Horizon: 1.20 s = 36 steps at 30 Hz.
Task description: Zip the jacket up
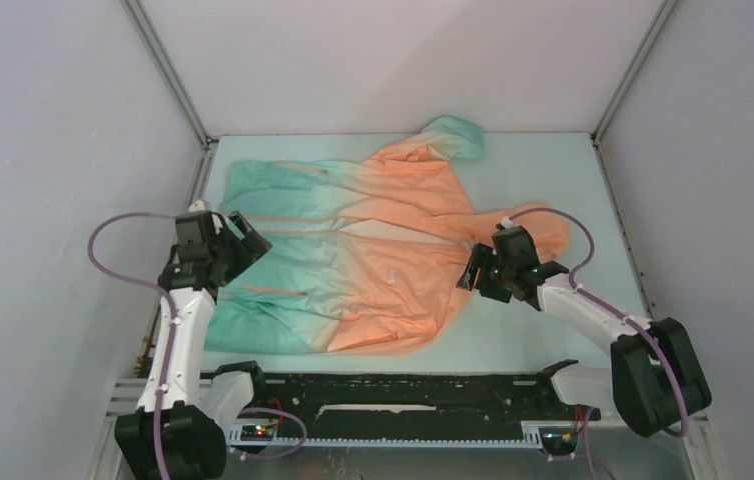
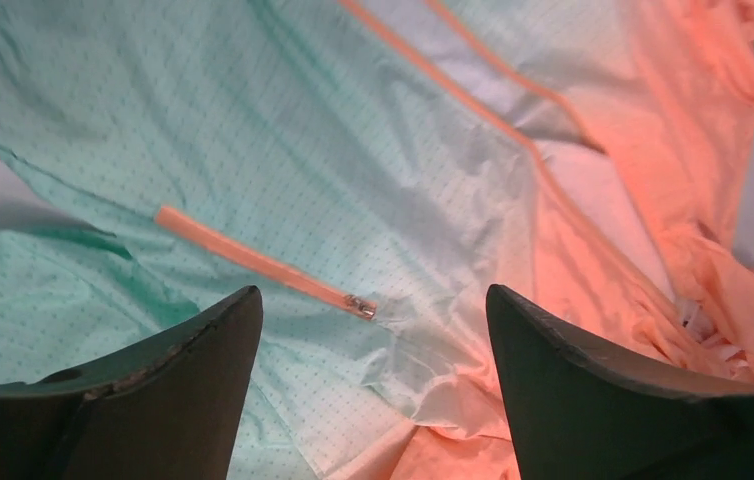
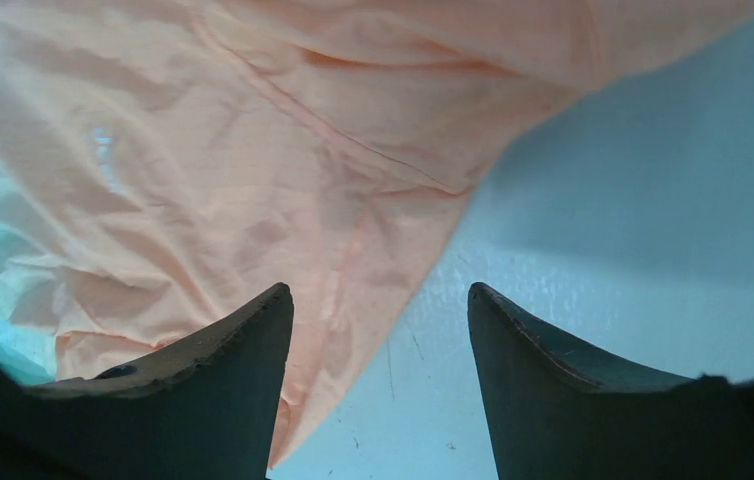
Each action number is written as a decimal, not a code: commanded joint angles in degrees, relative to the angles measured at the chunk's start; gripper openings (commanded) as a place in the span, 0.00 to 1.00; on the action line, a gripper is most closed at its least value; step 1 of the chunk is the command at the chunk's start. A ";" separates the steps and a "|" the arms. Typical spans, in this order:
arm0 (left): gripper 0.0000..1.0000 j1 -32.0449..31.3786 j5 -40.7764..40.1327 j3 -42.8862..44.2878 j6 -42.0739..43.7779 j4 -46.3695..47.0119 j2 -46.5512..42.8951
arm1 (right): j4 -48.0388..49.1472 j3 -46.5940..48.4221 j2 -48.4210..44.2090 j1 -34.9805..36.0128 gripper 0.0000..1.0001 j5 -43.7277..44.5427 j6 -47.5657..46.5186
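Note:
The jacket (image 1: 353,250) lies spread flat on the table (image 1: 543,170), teal at the left and orange at the right, hood (image 1: 453,135) at the right end. My left gripper (image 1: 248,240) is open and empty, hovering over the teal hem part. In the left wrist view the jacket (image 2: 303,150) fills the frame. An orange pocket zip with a small metal pull (image 2: 361,305) lies between the open gripper (image 2: 373,290) tips, and the orange front zip line (image 2: 513,130) runs beyond. My right gripper (image 1: 473,270) is open and empty above the jacket's orange edge (image 3: 203,150) and the bare table (image 3: 653,250).
Grey enclosure walls with metal corner posts (image 1: 168,75) close in the table on three sides. A black rail (image 1: 403,395) runs along the near edge between the arm bases. Purple cables (image 1: 113,225) loop from both arms.

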 commanded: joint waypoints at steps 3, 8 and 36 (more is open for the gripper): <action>0.87 -0.23 -0.29 12.29 7.09 -5.64 -0.44 | -0.35 0.83 5.11 2.24 0.63 4.42 10.33; 0.88 -0.23 -2.48 16.08 8.42 -6.43 1.66 | 0.21 1.24 8.34 3.85 0.53 6.09 15.87; 0.86 6.62 4.09 20.46 7.37 -1.48 12.37 | -14.88 -2.98 -3.76 -14.34 0.00 15.20 14.07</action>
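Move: The jacket's near shoulder edge lies almost directly under the open right hand, about 1 cm to its right and 5 cm below. From that hand, the collar opening is some 8 cm ahead, the hood 12 cm ahead and 13 cm right, and the chest logo about 17 cm left and 1 cm ahead, all near table height. From the left hand, that shoulder edge is roughly 40 cm right, 8 cm back and 13 cm below. Right hand sinks about 5 cm, pinches the jacket's shoulder edge, drags it some 8 cm right; left rises forward. ##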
